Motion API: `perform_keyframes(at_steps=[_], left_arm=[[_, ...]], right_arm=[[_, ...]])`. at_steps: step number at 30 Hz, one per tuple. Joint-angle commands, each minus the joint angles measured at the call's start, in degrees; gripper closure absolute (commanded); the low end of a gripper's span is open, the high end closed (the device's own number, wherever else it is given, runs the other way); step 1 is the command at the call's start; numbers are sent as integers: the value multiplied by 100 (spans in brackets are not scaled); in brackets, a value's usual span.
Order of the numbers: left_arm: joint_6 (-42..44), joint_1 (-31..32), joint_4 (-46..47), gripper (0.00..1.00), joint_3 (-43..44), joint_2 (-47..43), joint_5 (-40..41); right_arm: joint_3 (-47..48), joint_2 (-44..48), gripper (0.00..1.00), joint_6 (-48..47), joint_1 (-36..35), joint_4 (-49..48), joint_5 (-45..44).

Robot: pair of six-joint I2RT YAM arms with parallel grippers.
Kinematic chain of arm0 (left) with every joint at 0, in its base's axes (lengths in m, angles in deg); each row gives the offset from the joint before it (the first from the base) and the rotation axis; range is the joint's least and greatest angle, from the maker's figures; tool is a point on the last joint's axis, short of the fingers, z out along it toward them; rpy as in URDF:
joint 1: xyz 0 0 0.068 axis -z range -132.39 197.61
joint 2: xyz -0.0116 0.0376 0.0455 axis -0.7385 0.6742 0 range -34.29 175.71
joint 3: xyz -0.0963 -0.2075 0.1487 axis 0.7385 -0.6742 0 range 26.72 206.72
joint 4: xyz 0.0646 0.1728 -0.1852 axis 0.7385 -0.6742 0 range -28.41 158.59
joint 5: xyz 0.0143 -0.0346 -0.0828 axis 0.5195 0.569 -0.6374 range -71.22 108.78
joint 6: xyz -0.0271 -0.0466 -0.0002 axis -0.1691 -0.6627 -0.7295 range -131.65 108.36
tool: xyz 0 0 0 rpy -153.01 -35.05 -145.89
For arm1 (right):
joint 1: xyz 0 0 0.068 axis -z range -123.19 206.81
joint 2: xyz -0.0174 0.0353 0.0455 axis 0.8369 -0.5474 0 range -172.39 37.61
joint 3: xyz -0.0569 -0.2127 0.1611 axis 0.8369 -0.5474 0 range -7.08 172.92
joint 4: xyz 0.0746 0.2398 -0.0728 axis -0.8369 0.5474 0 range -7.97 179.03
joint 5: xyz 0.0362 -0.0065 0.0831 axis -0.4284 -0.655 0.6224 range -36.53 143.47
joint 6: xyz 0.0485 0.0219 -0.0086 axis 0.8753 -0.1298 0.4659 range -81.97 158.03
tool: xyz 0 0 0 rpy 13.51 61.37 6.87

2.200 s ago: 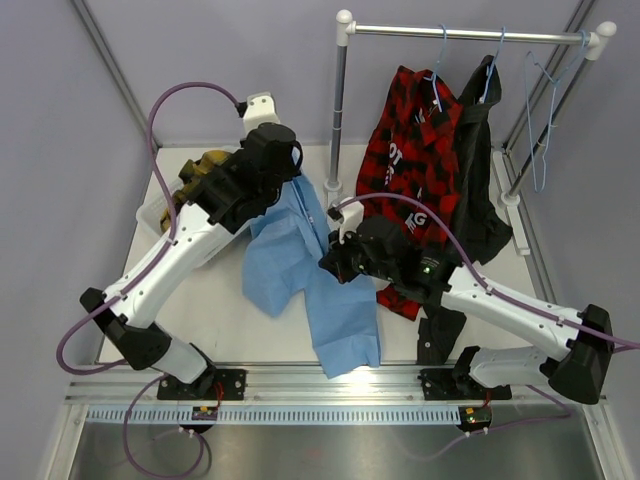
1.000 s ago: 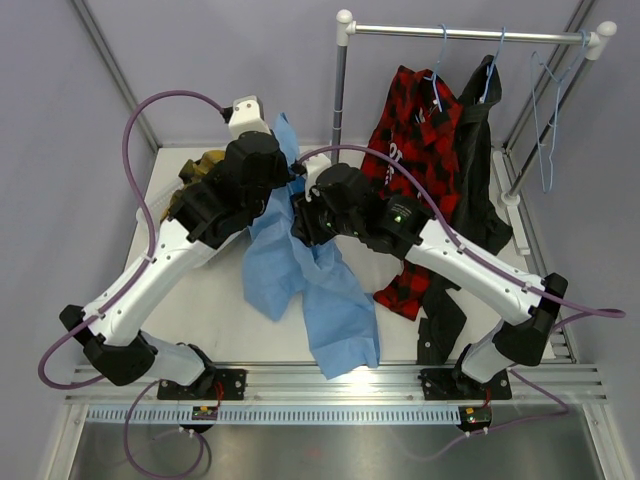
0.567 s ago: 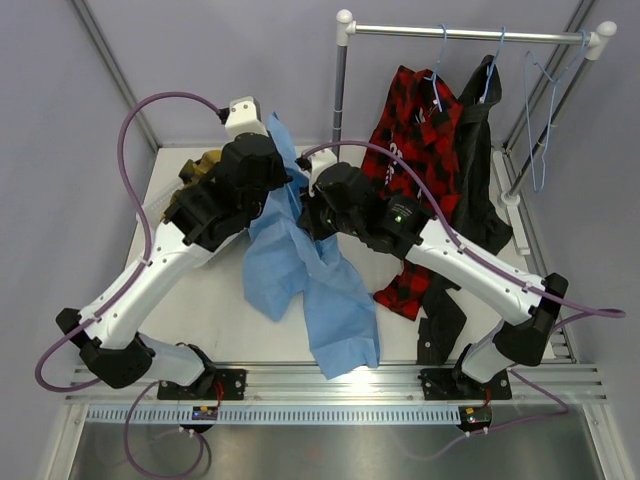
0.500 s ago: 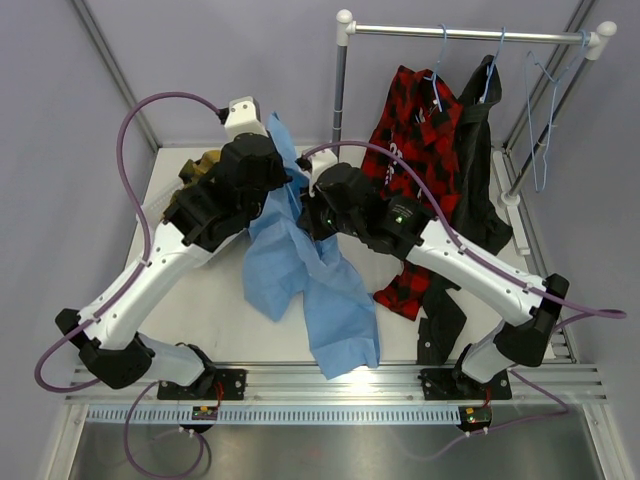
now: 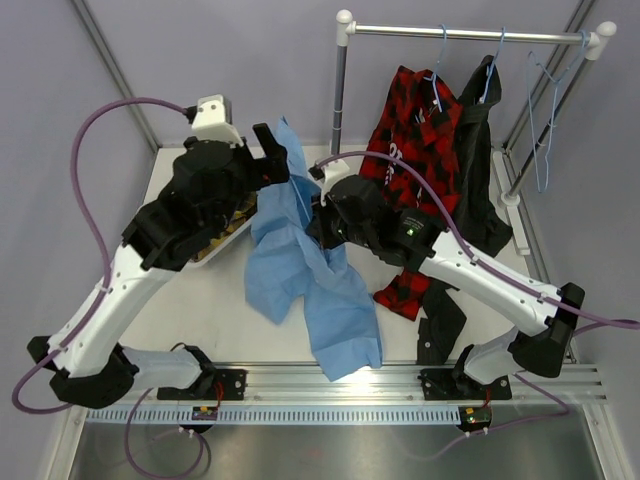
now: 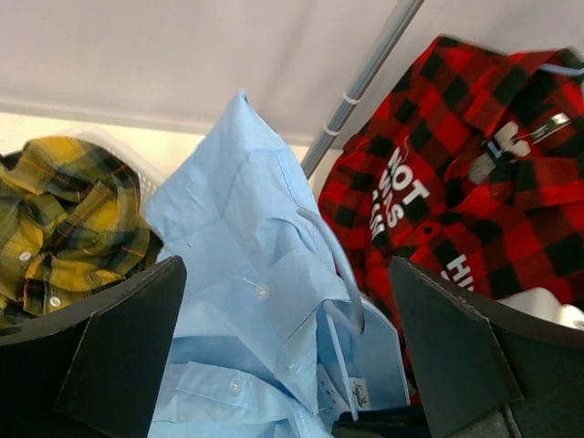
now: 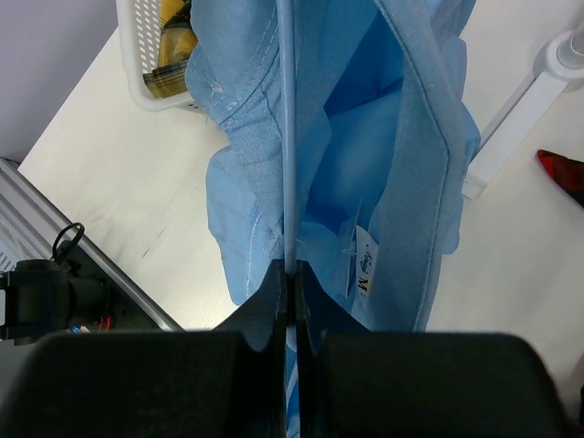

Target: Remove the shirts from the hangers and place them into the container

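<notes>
The light blue shirt (image 5: pixel 305 270) hangs from a pale-blue wire hanger (image 7: pixel 287 109), its tail lying on the table. My right gripper (image 7: pixel 290 269) is shut on the hanger's wire, inside the collar. My left gripper (image 6: pixel 287 365) stands wide open just left of the shirt's raised top (image 5: pixel 285 135), holding nothing. The yellow-and-black plaid shirt (image 6: pixel 64 219) lies in the white container (image 5: pixel 210 258). The red-and-black plaid shirt (image 5: pixel 420 150) and the dark shirt (image 5: pixel 480 170) hang on hangers from the rail.
The metal rail (image 5: pixel 470 35) crosses the back right, its near post (image 5: pixel 338 120) standing close behind the blue shirt. One bare hanger hangs at the rail's right end. Grey walls close in the table on the left and back.
My left gripper has opened, let go of the blue shirt's top and pulled back to the left. The right gripper is still shut on the hanger wire and has shifted up and toward the back.
</notes>
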Motion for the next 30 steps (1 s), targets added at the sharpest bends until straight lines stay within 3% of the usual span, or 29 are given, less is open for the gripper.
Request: perform_keyframes(at_steps=[1, 5, 9, 15, 20, 24, 30], left_arm=[[247, 16, 330, 1, -37, -485, -244], [80, 16, 347, 1, -494, -1048, -315], [98, 16, 339, 1, -319, -1163, -270], [-1226, 16, 347, 2, -1538, -1549, -1351], [-2476, 86, 663, 12, -2785, -1497, -2511], [-3074, 200, 1295, 21, -3314, -1435, -2706], [-3225, 244, 1753, 24, -3351, -1400, -2600]], right_arm=[[-121, 273, 100, 100, 46, -396, -175], [-147, 291, 100, 258, 291, -387, -9], [-174, 229, 100, 232, 362, -466, 53], [300, 273, 100, 408, 424, -387, -210], [766, 229, 100, 487, 424, -343, -605], [749, 238, 100, 566, 424, -484, -667], [574, 247, 100, 707, 424, -615, -579]])
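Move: The left hand hovers open above the hanging blue shirt; the part of the shirt just under the right fingers lies roughly 7 cm back, 8 cm to the right and 17 cm below it. The container with the yellow shirt is some 17 cm ahead, 18 cm to the left and 40 cm below the left hand; the red plaid shirt is about 15 cm ahead, 28 cm right and 15 cm lower. That same blue part is some 3 cm under the right hand, 1 cm back and 1 cm right. Already free of the shirt, the left hand first draws back and left while rising about 4 cm, then swings right and drops steeply, some 20 cm, to the cloth beside and below the right gripper, tipping its fingers some 25 degrees down, rolling its left side lower and starting to close. The right hand keeps its pinch on the hanger and carries it slightly forward and right, then lifts it about 5 cm, turning a little clockwise. ##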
